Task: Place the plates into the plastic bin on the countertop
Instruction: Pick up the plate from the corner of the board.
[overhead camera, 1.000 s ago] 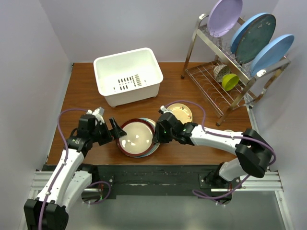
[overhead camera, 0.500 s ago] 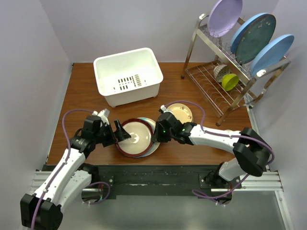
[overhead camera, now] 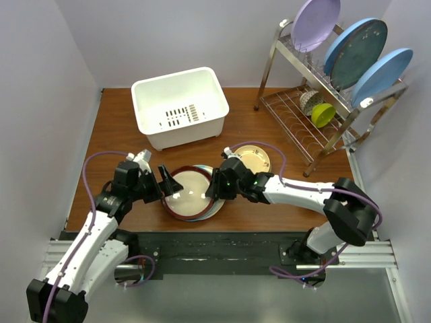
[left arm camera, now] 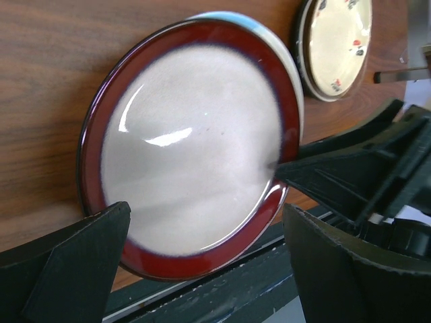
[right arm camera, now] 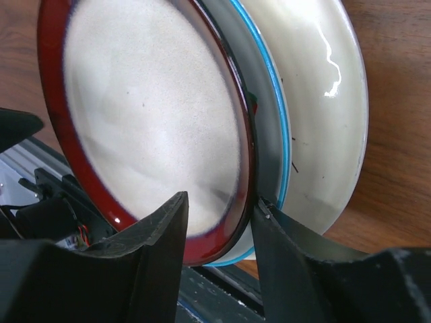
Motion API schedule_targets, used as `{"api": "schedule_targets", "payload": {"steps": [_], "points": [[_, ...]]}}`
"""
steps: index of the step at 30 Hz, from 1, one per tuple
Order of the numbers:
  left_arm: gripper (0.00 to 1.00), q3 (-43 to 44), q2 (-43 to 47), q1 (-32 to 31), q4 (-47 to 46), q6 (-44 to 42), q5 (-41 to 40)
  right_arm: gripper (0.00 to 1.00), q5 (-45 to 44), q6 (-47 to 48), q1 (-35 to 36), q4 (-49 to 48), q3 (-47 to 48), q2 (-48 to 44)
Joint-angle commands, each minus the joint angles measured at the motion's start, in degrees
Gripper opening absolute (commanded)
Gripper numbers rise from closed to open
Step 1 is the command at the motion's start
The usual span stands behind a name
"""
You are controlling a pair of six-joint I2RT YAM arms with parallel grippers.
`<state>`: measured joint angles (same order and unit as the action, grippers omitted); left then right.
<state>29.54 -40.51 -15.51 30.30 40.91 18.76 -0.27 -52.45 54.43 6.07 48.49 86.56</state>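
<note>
The maroon-rimmed cream plate (overhead camera: 188, 194) lies on the pale blue plate (overhead camera: 214, 207) near the table's front edge, its right side tilted up. My right gripper (overhead camera: 214, 183) straddles its right rim with jaws apart: in the right wrist view (right arm camera: 221, 200) one finger lies over the maroon plate (right arm camera: 148, 121), the other is wedged between it and the blue plate (right arm camera: 316, 101). My left gripper (overhead camera: 166, 183) is open wide at the plate's left edge, empty (left arm camera: 209, 269). The white motif plate (overhead camera: 254, 159) sits on another plate to the right. The white plastic bin (overhead camera: 202, 74) stands behind on the countertop (overhead camera: 114, 134).
A chrome wire dish rack (overhead camera: 296, 114) stands at the back right with large lilac and blue upright plates and a yellow cup (overhead camera: 323, 114). Grey walls close in left and right. The table's black front edge (overhead camera: 215, 235) runs just below the plates.
My right gripper has slid left onto the maroon plate's rim and tipped that side up. My left gripper has shifted slightly up and toward the plate's left edge.
</note>
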Motion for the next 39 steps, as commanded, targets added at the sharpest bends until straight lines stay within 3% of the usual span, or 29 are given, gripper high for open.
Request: {"api": "schedule_targets", "payload": {"steps": [1, 3, 11, 27, 39], "points": [[1.0, 3.86, 1.4, -0.31, -1.57, -0.83, -0.13, 0.37, -1.04, -1.25, 0.15, 2.2, -1.03, 4.05], [1.0, 4.12, 1.58, -0.31, -1.39, -0.92, -0.13, 0.24, -1.04, -1.52, 0.15, 2.11, -1.12, 4.93], [1.0, 5.26, 2.54, -0.31, -0.07, -1.88, -0.83, 0.0, -2.54, -1.17, 0.15, 2.28, -1.91, 3.61], [1.0, 7.99, 2.11, -0.31, 5.2, -3.03, -6.19, 0.0, -3.33, 1.21, -3.28, 4.31, -4.63, -9.74], [0.98, 4.48, 2.46, -0.31, 1.6, -1.27, -1.98, 0.0, -0.43, 0.15, -6.09, 2.46, -7.0, -17.21]]}}
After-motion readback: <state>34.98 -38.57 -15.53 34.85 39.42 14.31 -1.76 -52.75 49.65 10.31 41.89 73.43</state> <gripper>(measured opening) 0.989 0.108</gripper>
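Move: Beside the red-rimmed plate's right edge, the right hand has its half-open fingers around the rim; the plate's middle lies about 8 cm to its left, level forward and 2 cm lower. Under it the blue-rimmed plate is centred some 5 cm left and 4 cm down. The small flowered plates sit about 12 cm right and 12 cm ahead, the white bin 27 cm ahead and 10 cm left. From the left hand, the red-rimmed plate is roughly 4 cm right and 5 cm below. Sinking about 1 cm, the right fingers close on the right rim of the red-rimmed plate and pinch it; after a short hold the hand draws the plate some 5 cm to the right off the blue-rimmed one, rising 3 cm or so from its low point. The left hand, fingers still wide open, rises about 3 cm near the plate's left side. ##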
